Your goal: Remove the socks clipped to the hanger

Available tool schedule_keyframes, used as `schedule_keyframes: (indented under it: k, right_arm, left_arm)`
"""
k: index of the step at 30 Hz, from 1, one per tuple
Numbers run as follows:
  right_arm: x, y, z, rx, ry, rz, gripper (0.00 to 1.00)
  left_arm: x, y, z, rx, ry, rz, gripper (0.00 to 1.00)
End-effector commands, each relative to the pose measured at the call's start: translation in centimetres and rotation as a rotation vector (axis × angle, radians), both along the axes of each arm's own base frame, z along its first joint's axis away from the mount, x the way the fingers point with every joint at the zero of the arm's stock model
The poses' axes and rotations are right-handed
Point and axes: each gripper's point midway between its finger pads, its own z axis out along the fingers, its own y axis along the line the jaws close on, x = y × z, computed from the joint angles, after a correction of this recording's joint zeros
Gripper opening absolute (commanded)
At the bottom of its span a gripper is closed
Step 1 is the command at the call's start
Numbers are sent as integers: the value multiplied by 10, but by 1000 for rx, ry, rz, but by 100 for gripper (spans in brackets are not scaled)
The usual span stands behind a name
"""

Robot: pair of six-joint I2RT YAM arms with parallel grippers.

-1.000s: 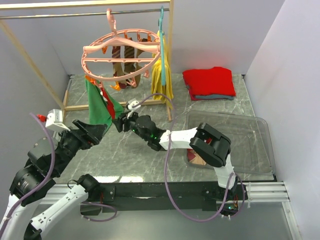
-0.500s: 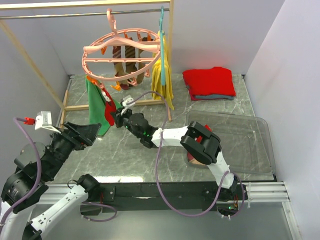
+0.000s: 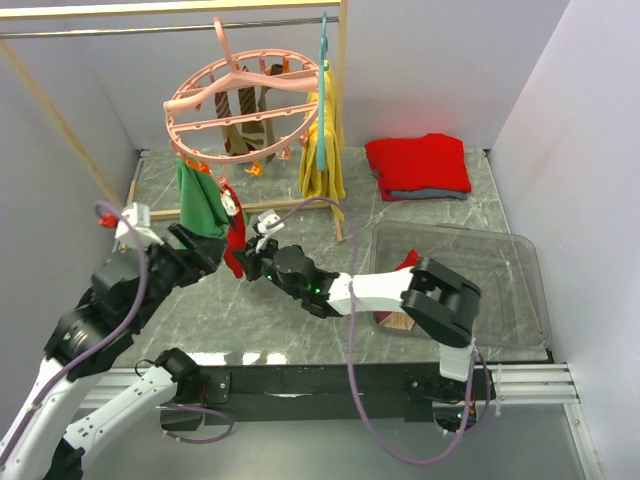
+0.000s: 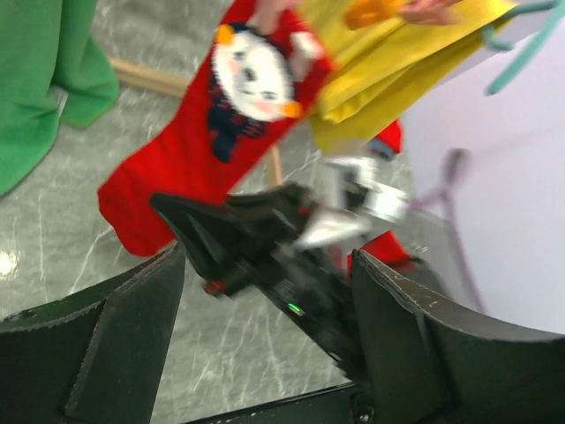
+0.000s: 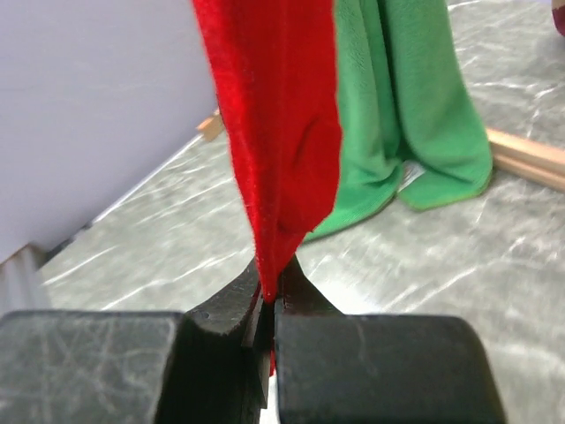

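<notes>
The pink ring hanger [image 3: 240, 100] hangs tilted from the rail, with brown striped socks [image 3: 245, 108] clipped under it. A red sock [image 3: 234, 238] with a white face on it [image 4: 252, 75] hangs from the ring's low left side. My right gripper [image 3: 249, 266] [image 5: 269, 296] is shut on this sock's lower side edge, and the fabric [image 5: 278, 132] stretches straight up from the jaws. Just left of the sock, my left gripper [image 3: 206, 251] [image 4: 265, 265] stands open with only the right arm's black gripper between its fingers [image 4: 132, 336].
A green cloth [image 3: 200, 200] [image 5: 406, 115] hangs behind the red sock. A yellow cloth [image 3: 322, 150] hangs on a teal hanger [image 3: 322, 90]. A folded red garment [image 3: 418, 165] lies at the back right. A clear bin [image 3: 500, 260] sits right. A wooden rack base bar [image 5: 530, 159] crosses the floor.
My right gripper has shut on the red sock's lower side edge and drawn it toward me, tilting the ring's left side lower. The left arm swung in close beside the sock.
</notes>
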Motion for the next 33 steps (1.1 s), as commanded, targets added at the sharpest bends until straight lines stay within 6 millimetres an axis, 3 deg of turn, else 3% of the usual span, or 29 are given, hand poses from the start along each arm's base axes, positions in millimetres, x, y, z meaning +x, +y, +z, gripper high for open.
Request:
schedule_keyframes:
  k: [1, 7, 9, 10, 15, 25, 33]
  right_arm:
    - [-18, -24, 21, 24, 50, -19, 0]
    - [-34, -43, 17, -37, 115, 6, 0]
    - [-37, -46, 22, -49, 142, 1, 0]
    - [-39, -51, 14, -85, 168, -4, 0]
    - [-46, -64, 15, -93, 181, -4, 0]
    - [-45, -64, -3, -161, 246, -60, 0]
    - [-45, -68, 1, -193, 219, -102, 0]
  left_arm:
    - [16, -14, 1, -25, -7, -7, 80]
    - [45, -27, 4, 44, -15, 4, 79]
    - [55, -31, 12, 69, -19, 12, 80]
    - [58, -30, 22, 77, -37, 24, 80]
    - [76, -34, 35, 86, -54, 60, 81]
    - [115, -30, 42, 146, -66, 202, 77]
    - [144, -40, 51, 168, -88, 248, 77]
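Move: The left hand, open, faces the pink clip that holds the red sock, about 15 cm ahead, 4 cm to its right and 4 cm higher; the green sock hangs some 14 cm ahead and 2 cm left of that hand, slightly lower. From the right hand, already pinching the red sock's lower end, that clip is roughly 8 cm ahead, 6 cm left and 14 cm up, with the green sock about 9 cm ahead, 10 cm left and 6 cm up. Forward goes the left hand, about 13 cm and some 4 cm to its right, dipping slightly early on and then recovering, turning roughly 10 degrees counter-clockwise and rolling its left side up, its fingers staying open towards the red sock's clip. The right hand keeps its shut pinch and draws the sock's lower end right and back about 8 cm, tipping its fingers down, then nearly stops and holds. ##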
